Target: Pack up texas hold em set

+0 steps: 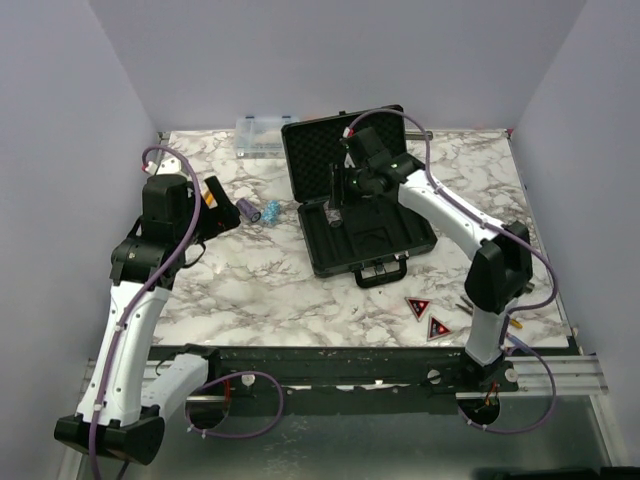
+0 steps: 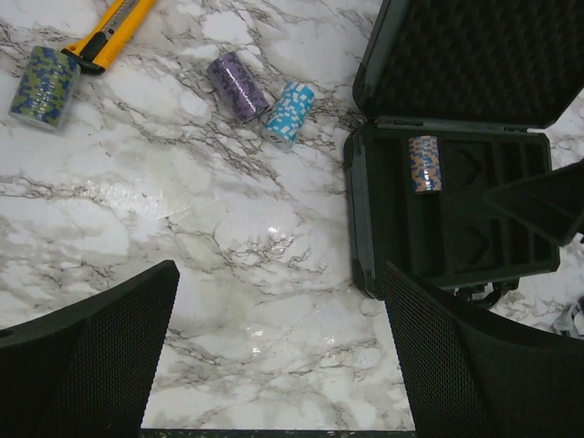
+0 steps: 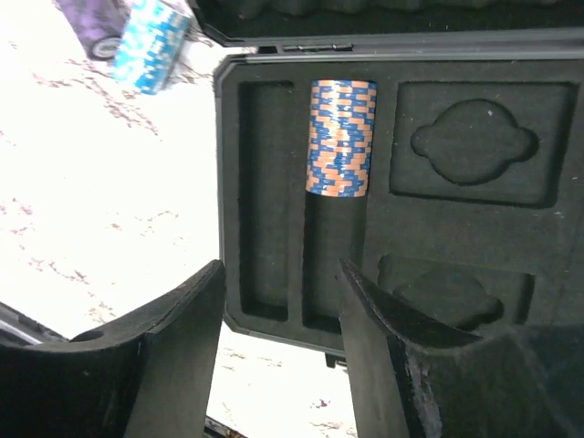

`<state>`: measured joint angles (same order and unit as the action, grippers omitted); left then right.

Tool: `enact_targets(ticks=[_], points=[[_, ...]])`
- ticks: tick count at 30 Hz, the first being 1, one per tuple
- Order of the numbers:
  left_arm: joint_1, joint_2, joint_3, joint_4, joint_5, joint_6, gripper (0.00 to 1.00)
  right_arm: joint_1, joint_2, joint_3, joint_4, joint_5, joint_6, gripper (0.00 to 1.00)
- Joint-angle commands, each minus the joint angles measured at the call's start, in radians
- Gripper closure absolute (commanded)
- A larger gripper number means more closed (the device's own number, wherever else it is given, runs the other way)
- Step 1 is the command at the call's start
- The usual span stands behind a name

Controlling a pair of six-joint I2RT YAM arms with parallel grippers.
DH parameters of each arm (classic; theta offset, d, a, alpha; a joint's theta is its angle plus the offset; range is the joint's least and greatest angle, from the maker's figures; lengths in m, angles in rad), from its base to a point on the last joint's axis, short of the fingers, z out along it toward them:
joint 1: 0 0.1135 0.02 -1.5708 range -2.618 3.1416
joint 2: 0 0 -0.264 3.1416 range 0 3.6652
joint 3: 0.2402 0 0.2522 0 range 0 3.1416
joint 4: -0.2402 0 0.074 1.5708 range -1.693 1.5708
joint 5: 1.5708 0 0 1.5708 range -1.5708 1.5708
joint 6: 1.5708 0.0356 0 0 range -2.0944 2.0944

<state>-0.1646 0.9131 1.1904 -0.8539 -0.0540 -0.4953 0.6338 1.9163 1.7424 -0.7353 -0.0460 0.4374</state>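
The black briefcase lies open mid-table, its foam lid propped up. An orange-and-blue chip stack rests in the second slot of the tray. My right gripper hovers just over that slot's near end, open, with nothing between its fingers. On the marble left of the case lie a purple stack and a light blue stack, and farther left a blue-green stack. My left gripper hangs open above bare marble. Two red-black triangles lie at the front right.
An orange-handled knife lies beside the blue-green stack. A clear organiser box stands at the back, left of the lid. Small tools lie near the right arm's base. White walls close in the table on three sides.
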Motion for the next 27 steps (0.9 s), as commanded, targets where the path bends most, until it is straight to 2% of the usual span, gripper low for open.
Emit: enact_targets(ticks=[1, 8, 14, 18, 27], points=[[0.011, 0.045, 0.071, -0.021, -0.024, -0.023, 0.08, -0.001, -0.093, -0.029, -0.013, -0.018, 0.001, 0.42], [0.046, 0.092, 0.113, 0.027, 0.018, -0.004, 0.06, -0.001, -0.219, -0.085, 0.013, 0.006, 0.001, 0.34], [0.113, 0.130, 0.078, 0.094, 0.144, -0.024, 0.01, -0.001, -0.340, -0.177, 0.041, 0.040, 0.001, 0.19], [0.150, 0.168, 0.040, 0.124, 0.178, -0.027, 0.01, 0.000, -0.398, -0.232, 0.029, 0.092, 0.011, 0.11], [0.155, 0.352, 0.045, 0.123, 0.176, -0.088, 0.05, 0.000, -0.480, -0.327, 0.022, 0.139, 0.076, 0.07]])
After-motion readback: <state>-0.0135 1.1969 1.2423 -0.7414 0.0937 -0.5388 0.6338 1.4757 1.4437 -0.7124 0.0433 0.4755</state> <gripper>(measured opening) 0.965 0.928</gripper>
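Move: The purple chip roll lies about 13 cm ahead of the open left hand, straight in line, and some 26 cm below. The light-blue roll is about 5 cm to its right, and the yellow knife about 12 cm left of it and 2 cm farther out. The orange-and-blue roll in the case is roughly 11 cm below the right hand and 1 cm left; from that hand the purple roll is about 24 cm left and 1 cm ahead. Forward over the table goes the left hand, about 7 cm towards the purple roll, rising slightly before sinking some 5 cm while its fingers tip a little down, wide open throughout. The right hand leaves the orange-and-blue roll in the case, lifting about 8 cm and drawing back and to the right by some 6 cm each as its fingers spread from half to wide open. ##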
